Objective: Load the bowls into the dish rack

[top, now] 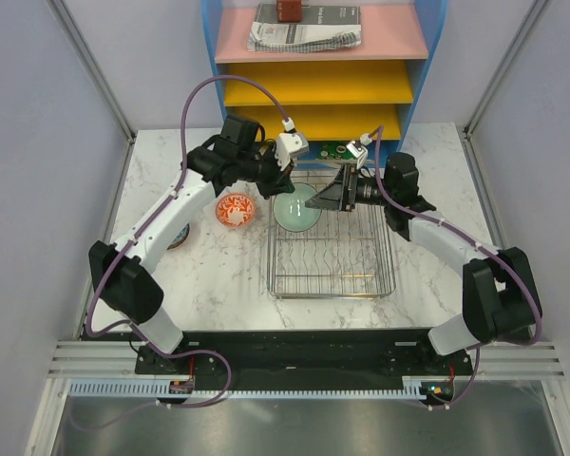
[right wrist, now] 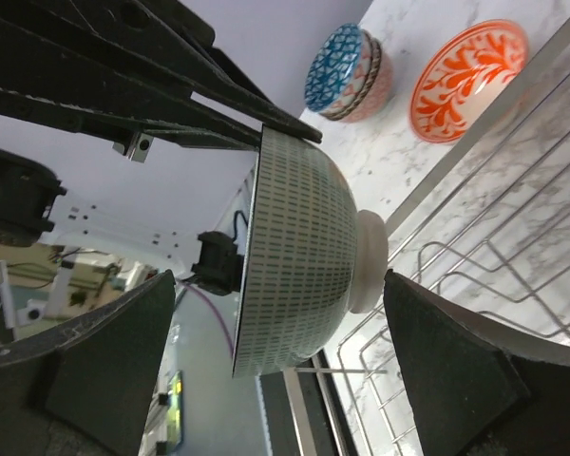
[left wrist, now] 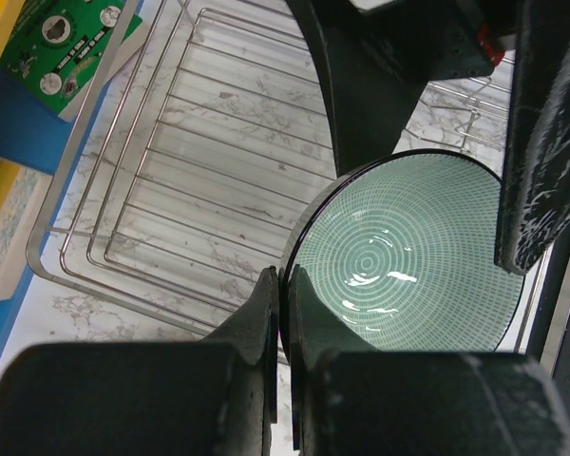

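Note:
My left gripper (top: 287,182) (left wrist: 283,280) is shut on the rim of the pale green bowl (top: 295,213) (left wrist: 408,256) (right wrist: 299,247). It holds the bowl over the far-left part of the chrome wire dish rack (top: 331,261) (left wrist: 199,171) (right wrist: 513,266). My right gripper (top: 315,201) (right wrist: 277,285) is open, its fingers (right wrist: 104,370) either side of the bowl with gaps, not touching. The red-orange bowl (top: 235,210) (right wrist: 467,78) sits on the table left of the rack. The blue patterned bowl (top: 179,236) (right wrist: 347,59) tops a stack further left, partly hidden by my left arm.
The blue-framed shelf unit (top: 323,90) with yellow and pink trays stands right behind the rack. A green circuit board (top: 337,150) (left wrist: 66,43) lies at its foot by the rack's far edge. Papers (top: 304,28) lie on the pink shelf.

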{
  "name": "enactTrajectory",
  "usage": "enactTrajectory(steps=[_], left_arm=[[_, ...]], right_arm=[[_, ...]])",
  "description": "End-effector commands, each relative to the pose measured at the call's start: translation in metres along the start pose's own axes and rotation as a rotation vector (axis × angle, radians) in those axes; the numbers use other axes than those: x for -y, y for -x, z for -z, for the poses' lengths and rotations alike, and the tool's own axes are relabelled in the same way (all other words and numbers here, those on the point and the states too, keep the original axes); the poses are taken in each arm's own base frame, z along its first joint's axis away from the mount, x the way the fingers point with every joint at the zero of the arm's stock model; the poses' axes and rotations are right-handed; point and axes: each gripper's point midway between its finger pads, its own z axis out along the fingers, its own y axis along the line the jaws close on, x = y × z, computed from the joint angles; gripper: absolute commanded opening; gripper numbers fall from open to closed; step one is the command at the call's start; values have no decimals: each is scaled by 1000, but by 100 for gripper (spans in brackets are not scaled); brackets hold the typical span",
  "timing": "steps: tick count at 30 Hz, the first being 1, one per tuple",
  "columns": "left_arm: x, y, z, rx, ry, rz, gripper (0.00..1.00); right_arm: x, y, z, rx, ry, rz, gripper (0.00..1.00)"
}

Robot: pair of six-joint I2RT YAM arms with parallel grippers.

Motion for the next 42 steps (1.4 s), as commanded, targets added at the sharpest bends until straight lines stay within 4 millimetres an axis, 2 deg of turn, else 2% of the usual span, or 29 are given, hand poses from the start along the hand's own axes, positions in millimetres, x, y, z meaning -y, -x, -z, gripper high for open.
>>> enactTrajectory(steps=[1, 8, 14, 19, 23, 33, 39, 42], left_arm=[[6, 41, 18, 142, -13, -120, 2], [2, 48, 16, 157, -14, -131, 2], [4, 45, 11, 154, -38, -118, 2], [5, 47, 11, 162, -50, -122, 2], [9, 45, 10, 163, -67, -112, 2], [13, 43, 12, 170, -72, -93, 2], [10, 40, 9, 164, -61, -89, 2], [9, 38, 7, 158, -56, -83, 2]], right_arm=[[-16, -5, 0, -42, 127, -24, 98], [-9, -16, 1, -83, 128, -31, 96], [-20, -12, 3, -72, 161, -7, 94], [-21, -12, 2, -69, 187, -26, 90], [-32, -9, 4, -42, 256, -42, 87], [-30, -5, 1, -17, 284, -84, 86], [-32, -7, 3, -15, 288, -77, 71], [-31, -8, 4, -13, 285, -81, 60]])
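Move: The green bowl, mouth tilted upward, hangs by its rim in the left fingers; its middle lies about 4 cm back, 4 cm right and 2 cm below that hand. From the right hand the green bowl's middle is some 4 cm left and 3 cm back, roughly level. The dish rack's middle is about 8 cm back, 6 cm right and 14 cm below the right hand, and the orange bowl about 21 cm left, 3 cm back and 17 cm below. The right fingers close partway on the green bowl, one over its mouth and the other beneath its foot, and come to bear on it at the end. Before that, the right hand eases back about 1.5 cm and turns some 15 degrees, fingers tipping upward. The left hand keeps its pinch on the rim, drifting about 2 cm up and right towards the right hand. ##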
